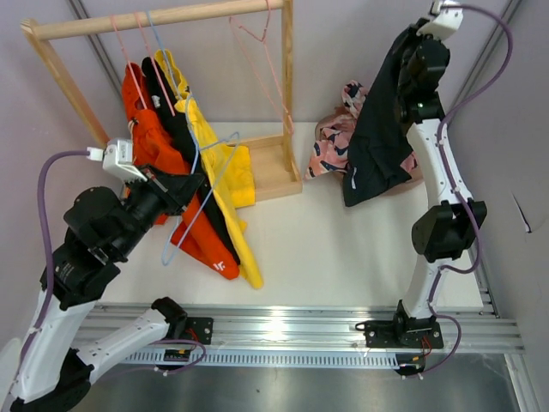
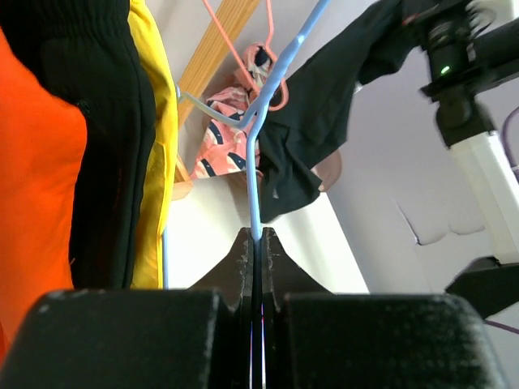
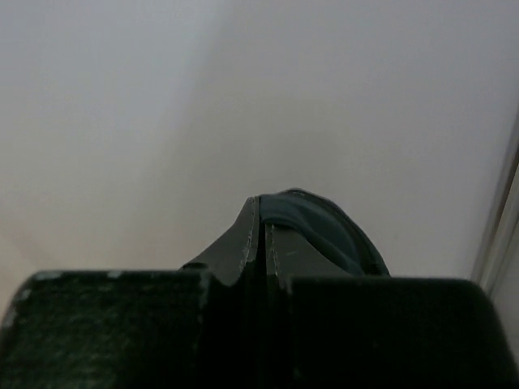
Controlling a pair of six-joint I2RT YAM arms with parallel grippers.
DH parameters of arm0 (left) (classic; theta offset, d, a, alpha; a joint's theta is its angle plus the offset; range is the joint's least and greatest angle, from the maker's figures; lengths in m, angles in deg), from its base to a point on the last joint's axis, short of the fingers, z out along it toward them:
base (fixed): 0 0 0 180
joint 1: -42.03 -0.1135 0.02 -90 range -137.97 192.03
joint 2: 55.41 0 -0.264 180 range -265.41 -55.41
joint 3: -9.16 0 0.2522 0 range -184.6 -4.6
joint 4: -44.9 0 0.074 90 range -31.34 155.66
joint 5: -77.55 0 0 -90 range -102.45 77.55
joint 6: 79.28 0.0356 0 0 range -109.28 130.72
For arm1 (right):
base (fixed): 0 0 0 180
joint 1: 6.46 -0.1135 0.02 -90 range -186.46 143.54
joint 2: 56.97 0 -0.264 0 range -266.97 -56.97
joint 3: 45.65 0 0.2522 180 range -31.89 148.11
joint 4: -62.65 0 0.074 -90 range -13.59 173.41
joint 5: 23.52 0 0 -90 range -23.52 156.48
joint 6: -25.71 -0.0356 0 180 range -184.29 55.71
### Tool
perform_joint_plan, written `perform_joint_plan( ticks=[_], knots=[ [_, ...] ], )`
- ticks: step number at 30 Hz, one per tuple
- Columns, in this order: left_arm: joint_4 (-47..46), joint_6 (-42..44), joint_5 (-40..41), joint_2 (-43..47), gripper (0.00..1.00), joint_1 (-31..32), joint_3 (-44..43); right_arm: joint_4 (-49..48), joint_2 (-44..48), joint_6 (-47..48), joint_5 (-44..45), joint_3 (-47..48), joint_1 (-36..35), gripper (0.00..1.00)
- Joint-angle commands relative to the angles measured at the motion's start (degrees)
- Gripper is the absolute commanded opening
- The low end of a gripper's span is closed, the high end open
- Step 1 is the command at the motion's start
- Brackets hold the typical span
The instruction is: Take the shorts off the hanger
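Orange shorts (image 1: 146, 137), black shorts (image 1: 171, 120) and yellow shorts (image 1: 219, 172) hang together at the left of the wooden rack (image 1: 163, 19). My left gripper (image 1: 190, 187) (image 2: 258, 235) is shut on the thin wire of a blue hanger (image 1: 196, 150) (image 2: 276, 81) beside them. A second pair of black shorts (image 1: 377, 137) (image 2: 316, 121) hangs from my right gripper (image 3: 263, 212), which is raised high at the right and shut on a fold of the dark fabric (image 3: 324, 231). In the top view the cloth hides its fingers. Pink floral shorts (image 1: 330, 142) (image 2: 219, 146) lie in a basket on the table.
An empty pink hanger (image 1: 257, 39) hangs from the rail's right end. The rack's wooden base (image 1: 270, 167) sits mid-table. Walls close in behind and at the right. White tabletop (image 1: 343, 249) lies in front of the rack.
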Motion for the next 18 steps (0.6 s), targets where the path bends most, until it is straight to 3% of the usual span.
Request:
perform_joint_plan(
  ticks=[1,6,7,8,9,11,13,14,18],
  knots=[
    [-4.4,3.0,1.3,-2.8,0.0,0.2,-1.3,-8.2,1.9,-4.1,-2.3,-11.0,1.5,0.0],
    [-8.6,7.3,2.0,-9.9,0.0,0.1,-6.8,-15.1,9.5,-10.8,-0.2,-36.3,1.6,0.02],
    [-9.7,8.1,3.1,-11.3,0.0,0.1,-7.9,-12.4,10.0,-16.0,-1.1,-39.5,2.0,0.22],
    [-10.0,9.7,3.7,-12.8,0.0,0.1,-9.0,-3.8,9.8,-18.3,-2.7,-39.6,2.2,0.78],
    [-10.3,10.6,4.3,-16.2,0.0,0.1,-13.2,0.0,8.3,-20.5,-4.0,-39.5,2.5,0.99],
    [-11.0,12.5,5.5,-19.7,0.0,-0.1,-16.3,7.1,7.7,-25.4,-6.9,-41.7,2.4,0.99],
    [-10.6,13.9,5.8,-25.5,0.0,-1.3,-23.7,5.7,10.8,-26.9,-8.0,-47.5,1.6,0.99],
    [-10.3,14.6,5.7,-27.5,0.0,-1.8,-27.0,1.3,12.7,-27.1,-8.7,-54.8,0.2,0.99],
    [-10.6,14.3,2.4,-36.9,0.0,-6.7,-36.1,-1.1,21.2,-26.1,-8.2,-64.7,-4.2,0.99]
  ],
)
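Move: The left gripper holds the emptied blue hanger; its free stretch of wooden bar is about 25 cm ahead, 4 cm right and 18 cm above. The empty pink hanger's hook sits 8 cm right of that spot, the yellow shorts' hanger hook 13 cm left. The right gripper holds the black shorts high: the basket is some 50 cm below, 4 cm back and 3 cm left, with the pink shorts in its left part, about 9 cm left and 2 cm back of the gripper. Drop the right gripper fast, almost 40 cm towards the basket, tipping the fingers down some 45 degrees, and open wide about halfway down to let go of the black shorts; sink on, easing back and a little left. Meanwhile keep the left fingers shut on the blue hanger and swing it forward, up and slightly right to the bar, past the hanging yellow shorts. ##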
